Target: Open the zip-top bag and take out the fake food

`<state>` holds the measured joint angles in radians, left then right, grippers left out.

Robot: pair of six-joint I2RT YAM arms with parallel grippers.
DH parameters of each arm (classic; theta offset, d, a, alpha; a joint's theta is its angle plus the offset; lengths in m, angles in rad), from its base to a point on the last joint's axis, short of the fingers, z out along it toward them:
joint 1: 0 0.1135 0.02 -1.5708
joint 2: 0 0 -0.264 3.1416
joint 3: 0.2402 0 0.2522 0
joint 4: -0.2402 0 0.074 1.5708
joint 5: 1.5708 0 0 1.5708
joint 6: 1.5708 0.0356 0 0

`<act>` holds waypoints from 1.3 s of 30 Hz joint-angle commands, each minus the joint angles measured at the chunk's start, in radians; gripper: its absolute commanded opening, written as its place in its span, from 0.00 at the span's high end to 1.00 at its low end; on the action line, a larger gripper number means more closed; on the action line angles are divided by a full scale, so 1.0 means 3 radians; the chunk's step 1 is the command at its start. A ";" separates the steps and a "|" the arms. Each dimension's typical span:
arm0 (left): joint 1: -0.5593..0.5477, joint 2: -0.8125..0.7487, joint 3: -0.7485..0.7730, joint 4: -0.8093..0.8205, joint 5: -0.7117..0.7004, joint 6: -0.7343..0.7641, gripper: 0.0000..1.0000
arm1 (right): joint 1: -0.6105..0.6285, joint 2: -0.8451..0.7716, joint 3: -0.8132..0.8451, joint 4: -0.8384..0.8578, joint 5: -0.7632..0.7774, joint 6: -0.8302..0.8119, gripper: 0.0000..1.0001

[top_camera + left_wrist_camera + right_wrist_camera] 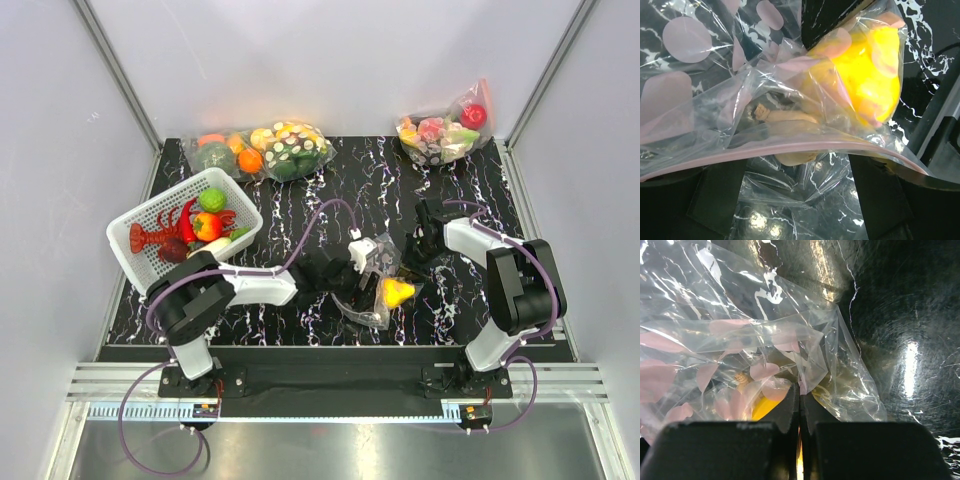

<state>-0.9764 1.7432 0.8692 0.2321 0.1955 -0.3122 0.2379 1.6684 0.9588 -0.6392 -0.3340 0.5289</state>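
The zip-top bag lies crumpled at the middle front of the black mat, clear with pale dots. A yellow lemon-like fruit sits inside it. In the left wrist view the pink zip strip crosses in front of the yellow fruit and a small tan piece. My left gripper is open, jaws wide, with loose bag film lying between them. My right gripper is shut, pinching a fold of the bag at its tips; the yellow fruit shows behind. It reaches in from the right.
A white basket at the left holds a red lobster, a tomato and a green fruit. A bulging dotted bag lies at the back middle, another with a red apple at the back right. Grey walls enclose the mat.
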 commanded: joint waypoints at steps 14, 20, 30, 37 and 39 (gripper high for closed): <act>-0.0089 0.0269 0.0365 -0.0109 -0.0207 0.0315 0.66 | 0.0076 -0.0003 0.0005 0.0055 -0.0124 0.0042 1.00; -0.0089 -0.0027 0.0273 -0.0175 -0.0197 0.0310 0.83 | 0.0076 -0.0019 0.0005 0.0044 -0.0022 0.0027 1.00; -0.0064 -0.0753 -0.0100 -0.0559 -0.0166 0.0284 0.85 | 0.0031 0.0017 0.0087 0.0060 0.0106 0.0011 1.00; -0.0018 -0.1269 -0.0228 -0.0998 -0.0181 0.0269 0.85 | -0.0092 0.0068 0.0133 0.0095 0.0142 -0.0040 1.00; 0.0033 -0.1464 -0.0289 -0.1172 -0.0232 0.0243 0.85 | -0.0138 0.0068 0.0133 0.0101 0.0132 -0.0050 1.00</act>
<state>-0.9852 1.3888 0.8032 -0.0578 0.1497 -0.2359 0.2173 1.6810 0.9630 -0.6239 -0.3237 0.5285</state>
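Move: The tan food lies under the clear bag film just off the left hand's open fingertips, about 2 cm to the right, 1 cm ahead and 2 cm below. The yellow food is level with that hand, some 7 cm to its right and 2 cm lower; the bag's pinched end is about 9 cm right and 4 cm ahead, 1 cm lower. From the right hand, the tan food lies roughly 7 cm left and 3 cm back, about level in height. Left fingers pinch the tan food, drawing it about 7 cm up and leftward; right fingers still hold the bag. ##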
